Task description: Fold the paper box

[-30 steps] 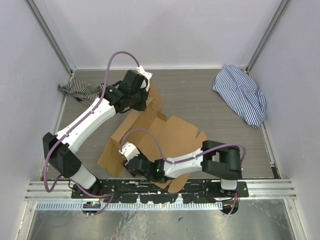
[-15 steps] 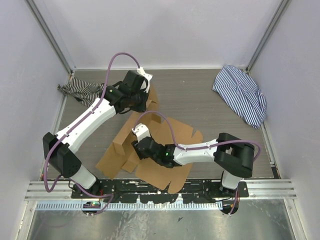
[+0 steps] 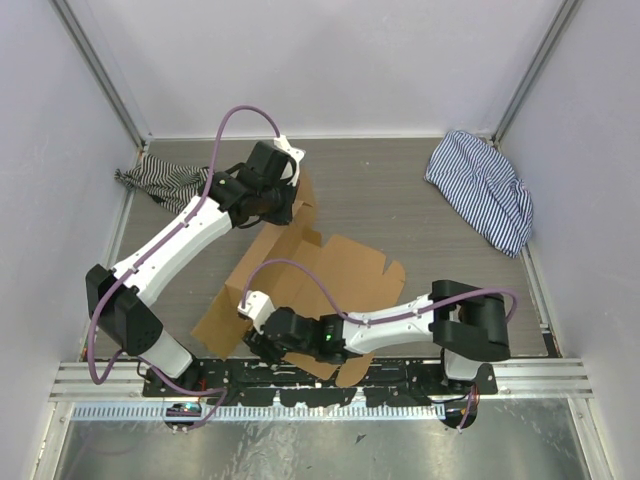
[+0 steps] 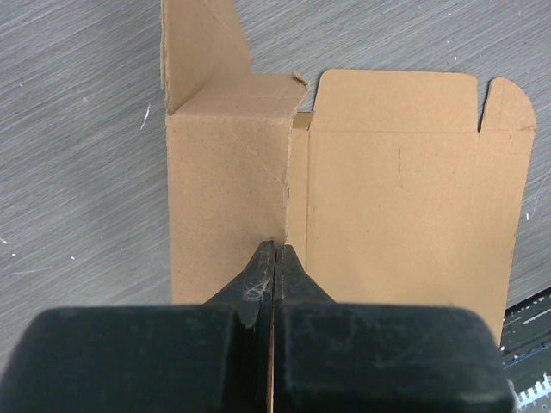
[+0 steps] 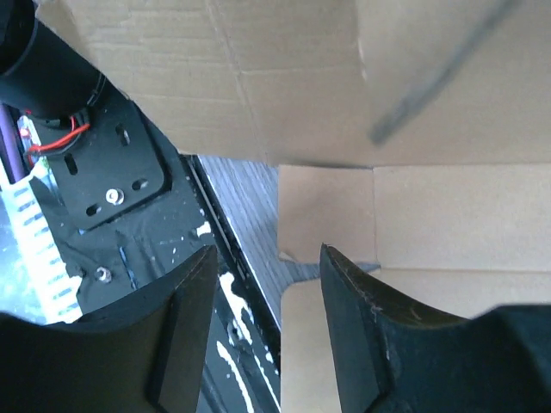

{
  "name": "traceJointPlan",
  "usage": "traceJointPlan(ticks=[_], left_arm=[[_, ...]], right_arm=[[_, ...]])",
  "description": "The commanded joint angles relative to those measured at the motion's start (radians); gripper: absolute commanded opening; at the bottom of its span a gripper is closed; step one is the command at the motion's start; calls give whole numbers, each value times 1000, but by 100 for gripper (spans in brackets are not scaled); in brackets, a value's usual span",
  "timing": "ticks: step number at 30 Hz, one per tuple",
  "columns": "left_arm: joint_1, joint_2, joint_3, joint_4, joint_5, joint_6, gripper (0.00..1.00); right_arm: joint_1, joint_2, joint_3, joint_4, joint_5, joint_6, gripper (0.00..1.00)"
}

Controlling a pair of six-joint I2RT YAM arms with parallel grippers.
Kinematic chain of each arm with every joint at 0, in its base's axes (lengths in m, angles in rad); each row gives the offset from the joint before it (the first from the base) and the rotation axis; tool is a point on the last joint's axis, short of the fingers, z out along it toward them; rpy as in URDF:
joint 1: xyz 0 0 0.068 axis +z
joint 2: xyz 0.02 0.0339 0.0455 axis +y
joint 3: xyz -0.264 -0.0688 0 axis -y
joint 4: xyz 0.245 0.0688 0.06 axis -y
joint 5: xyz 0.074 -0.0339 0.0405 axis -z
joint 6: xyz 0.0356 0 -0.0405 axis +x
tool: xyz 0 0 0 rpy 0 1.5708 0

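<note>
The paper box (image 3: 345, 272) is a brown die-cut cardboard sheet lying mostly flat in the middle of the table, with flaps and creases showing. One panel at its far left end stands up. My left gripper (image 3: 284, 203) is shut on that panel's thin edge, and the left wrist view shows the edge pinched between the jaws of the left gripper (image 4: 275, 249), with the paper box (image 4: 396, 189) spread beyond them. My right gripper (image 3: 253, 335) hovers open over the box's near left corner. The right wrist view has the right gripper (image 5: 267, 258) above a flap (image 5: 323, 211), holding nothing.
A blue striped cloth (image 3: 482, 188) is bunched at the back right and a dark striped cloth (image 3: 160, 180) at the back left. Side walls close in the table. The metal rail (image 3: 540, 375) and black base plate (image 5: 112, 185) run along the near edge.
My right gripper pushed in toward the box's middle, then drew back to the near left corner. The box's left flap rose and settled again. The left gripper kept its hold.
</note>
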Motion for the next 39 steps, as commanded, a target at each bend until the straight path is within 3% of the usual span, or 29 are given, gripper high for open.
traceJointPlan(ticks=[1, 20, 39], left_arm=[[0, -11, -1, -30, 14, -3, 0], [0, -19, -5, -44, 10, -12, 0], [0, -27, 2, -56, 16, -20, 0]], right_arm=[[-2, 48, 77, 14, 56, -8, 56], [42, 198, 159, -80, 234, 38, 56], [20, 168, 154, -141, 348, 126, 55]])
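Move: The right hand, half open near the arms' end of the box, is going for the small corner tab on the table, about 3 cm ahead of it, 2 cm to its left and 5 cm below. The large end flap stands some 3 cm ahead and 8 cm left of that hand; the upright panel's middle is about 17 cm ahead and 2 cm right. From the left hand the tab lies roughly 20 cm back, 9 cm left and 19 cm down. The right hand edges left a centimetre or two, then sinks about 4.5 cm and comes forward about 2 cm, drifting back to the right late on, until its half-open fingertips straddle the corner tab, one of them at the tab's outer edge, seeming to touch. As it settles, the wrist dips the fingertips some 10 degrees and swings about 15 degrees clockwise, while the shut left fingers keep their pinch on the upright panel's top edge and hold it all but still. ##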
